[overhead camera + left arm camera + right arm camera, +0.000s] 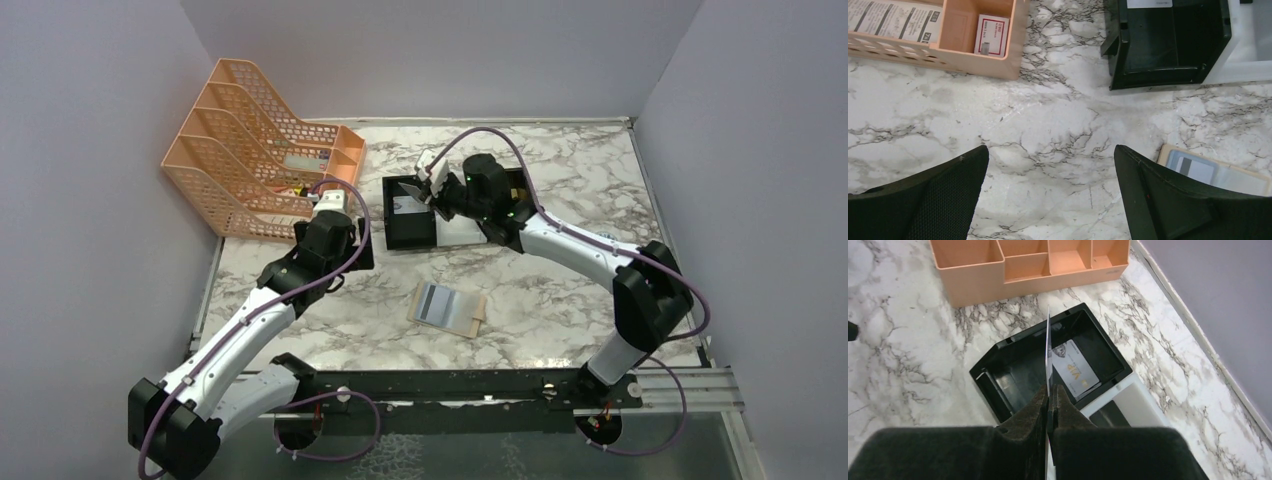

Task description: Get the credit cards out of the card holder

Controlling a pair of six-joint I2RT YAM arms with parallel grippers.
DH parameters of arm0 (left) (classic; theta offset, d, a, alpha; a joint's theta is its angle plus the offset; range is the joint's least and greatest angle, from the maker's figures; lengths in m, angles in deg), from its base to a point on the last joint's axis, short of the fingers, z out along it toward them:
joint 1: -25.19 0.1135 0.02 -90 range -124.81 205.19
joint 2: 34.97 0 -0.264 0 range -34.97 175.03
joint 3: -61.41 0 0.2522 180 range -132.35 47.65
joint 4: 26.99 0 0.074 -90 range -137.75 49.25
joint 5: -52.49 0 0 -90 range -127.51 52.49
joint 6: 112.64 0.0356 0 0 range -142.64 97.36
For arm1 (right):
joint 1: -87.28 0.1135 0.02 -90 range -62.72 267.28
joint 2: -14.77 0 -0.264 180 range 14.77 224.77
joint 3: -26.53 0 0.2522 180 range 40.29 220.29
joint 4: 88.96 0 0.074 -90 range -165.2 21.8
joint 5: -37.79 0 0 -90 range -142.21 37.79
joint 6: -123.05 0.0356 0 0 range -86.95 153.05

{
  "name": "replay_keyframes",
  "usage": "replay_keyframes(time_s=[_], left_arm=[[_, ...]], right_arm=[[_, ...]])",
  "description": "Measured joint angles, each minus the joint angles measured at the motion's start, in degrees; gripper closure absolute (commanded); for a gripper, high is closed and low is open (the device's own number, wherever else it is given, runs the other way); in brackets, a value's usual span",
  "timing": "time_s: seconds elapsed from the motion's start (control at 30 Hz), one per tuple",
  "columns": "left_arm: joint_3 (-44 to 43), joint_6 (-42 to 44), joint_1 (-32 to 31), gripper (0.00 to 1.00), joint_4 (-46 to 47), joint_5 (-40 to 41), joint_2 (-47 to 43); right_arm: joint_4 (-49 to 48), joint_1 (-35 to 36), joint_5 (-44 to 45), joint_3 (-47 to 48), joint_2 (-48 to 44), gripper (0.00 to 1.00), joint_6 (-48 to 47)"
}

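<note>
The card holder point(447, 308) lies open on the marble table, tan with grey-blue inner faces; its corner point(1215, 172) shows past my left fingers. My right gripper point(1049, 391) is shut on a credit card point(1048, 347) seen edge-on, held upright over the black tray point(998, 375). Another light credit card point(1074, 369) marked VIP lies flat inside that tray. My left gripper point(1050, 150) hangs open over bare marble left of the card holder, with nothing between its fingers. In the top view the left gripper point(352, 250) is near the tray's left side.
A white tray point(1143, 405) sits against the black tray point(410, 230). An orange desk organizer point(260, 160) stands at the back left, with a small box point(990, 35) in one compartment. Grey walls close in the table on three sides.
</note>
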Motion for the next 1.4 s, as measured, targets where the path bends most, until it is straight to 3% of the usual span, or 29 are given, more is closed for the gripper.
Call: replay_keyframes(time_s=[0.4,0.77,1.4], left_arm=[[0.33,0.59,0.04,0.01,-1.03,5.77,-7.74],[0.35,0.61,0.15,0.01,-1.05,6.84,-8.72],[0.35,0.68,0.81,0.01,-1.09,6.82,-9.07]], right_arm=[[7.06,1.92,6.64,15.39,17.05,0.99,-9.05],[8.17,3.37,16.57,20.24,26.25,0.99,-17.22],[7.39,4.11,25.05,27.58,35.89,0.95,-26.18]])
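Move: The right gripper holds a card between shut fingers. The left black tray's middle is about 8 cm ahead of it, 6 cm left and 16 cm below, with the VIP card on its floor some 2 cm farther out. The white tray is about 8 cm ahead and 6 cm right; the card holder lies 18 cm back and 3 cm right. From the left gripper, the black tray is some 15 cm ahead and 15 cm right. Lower the right gripper about 13 cm while reaching some 11 cm forward and, early on, a little left, bringing the held card down into the left black tray. Meanwhile roll the wrist nearly 40 degrees so the fingers point more steeply down, and keep them shut on the card. Draw the open left gripper slightly up and left, out of the way, then hold it there. ##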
